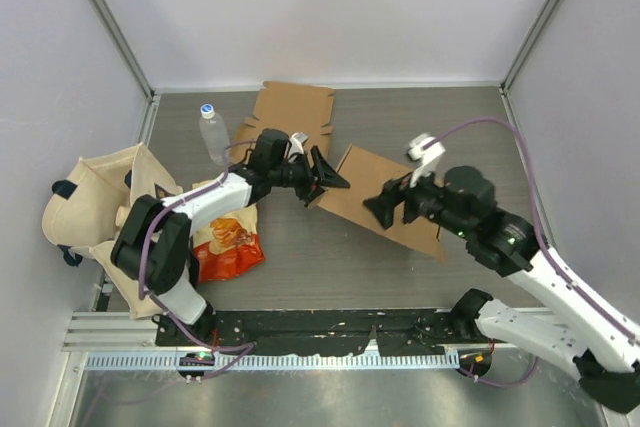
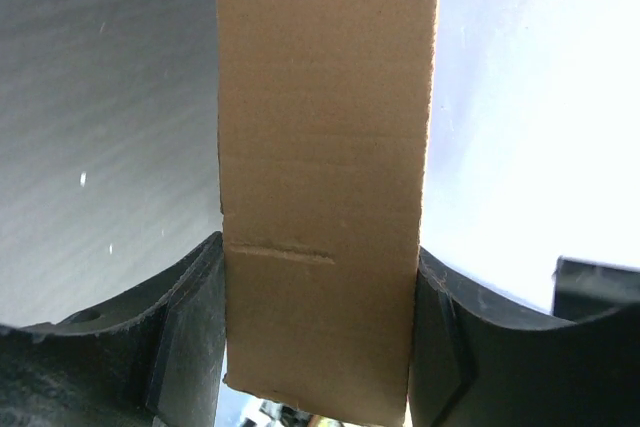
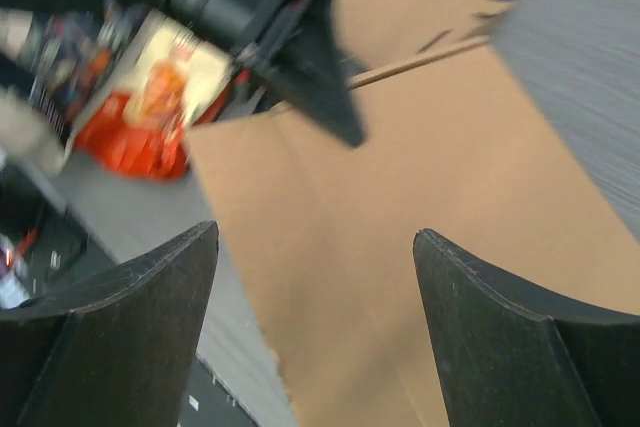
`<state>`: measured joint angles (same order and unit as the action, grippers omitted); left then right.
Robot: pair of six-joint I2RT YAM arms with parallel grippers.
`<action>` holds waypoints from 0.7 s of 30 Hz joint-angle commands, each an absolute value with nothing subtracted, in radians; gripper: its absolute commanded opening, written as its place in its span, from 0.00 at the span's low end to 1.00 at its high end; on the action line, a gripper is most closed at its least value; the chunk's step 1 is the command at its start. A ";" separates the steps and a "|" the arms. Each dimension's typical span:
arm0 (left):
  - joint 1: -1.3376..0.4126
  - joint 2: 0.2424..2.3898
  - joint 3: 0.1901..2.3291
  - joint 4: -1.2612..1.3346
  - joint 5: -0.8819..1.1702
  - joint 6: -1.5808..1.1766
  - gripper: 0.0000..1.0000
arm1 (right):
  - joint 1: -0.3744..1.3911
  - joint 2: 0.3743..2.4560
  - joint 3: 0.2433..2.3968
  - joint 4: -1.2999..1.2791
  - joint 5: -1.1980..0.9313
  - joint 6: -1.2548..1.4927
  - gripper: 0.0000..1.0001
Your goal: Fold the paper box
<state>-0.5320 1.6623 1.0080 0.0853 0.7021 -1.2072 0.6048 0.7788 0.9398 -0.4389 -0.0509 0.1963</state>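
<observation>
The paper box is a folded-up brown cardboard box held up over the middle of the table, seen from above. My left gripper reaches in from the left to its near-left corner. In the left wrist view a strip of the paper box fills the gap between the two black fingers, and my left gripper is shut on it. My right gripper hovers over the box's right part. In the right wrist view my right gripper stands open, with the paper box beyond it and nothing between its fingers.
A flat cardboard piece lies at the back. A plastic bottle stands at the back left. An orange snack bag and a beige cloth bag sit on the left.
</observation>
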 commanded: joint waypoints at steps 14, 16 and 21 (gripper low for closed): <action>-0.500 1.365 0.878 -0.828 0.656 -1.428 0.08 | 1.146 1.008 1.187 -0.653 0.121 0.049 0.84; -0.497 1.322 0.841 -0.802 0.675 -1.523 0.01 | 1.161 1.040 1.190 -0.686 0.139 0.040 0.85; -0.488 1.233 0.865 -0.842 0.629 -1.615 0.03 | 1.195 0.989 1.150 -0.606 0.106 -0.009 0.87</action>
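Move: The left hand already grips the paper box at its left end, across its thickness; the box's middle lies about 12 cm to the right, some 3 cm back and 5 cm lower. The chips bag is roughly 24 cm to the left and 10 cm back of that hand, and the flat cardboard 20 cm ahead and 11 cm left. From the empty, open right hand, the box's middle is about 3 cm ahead, 4 cm right and 18 cm below. Keeping its pinch on the box's left end, the left hand draws back some 12 cm and about 8 cm left at nearly the same height, tipping about 40 degrees so the near long side swings up and the far side down. The right hand, still open and above the box, sweeps left and back, sinks slightly and rises again, turning counter-clockwise as it follows towards the near side of the table. ##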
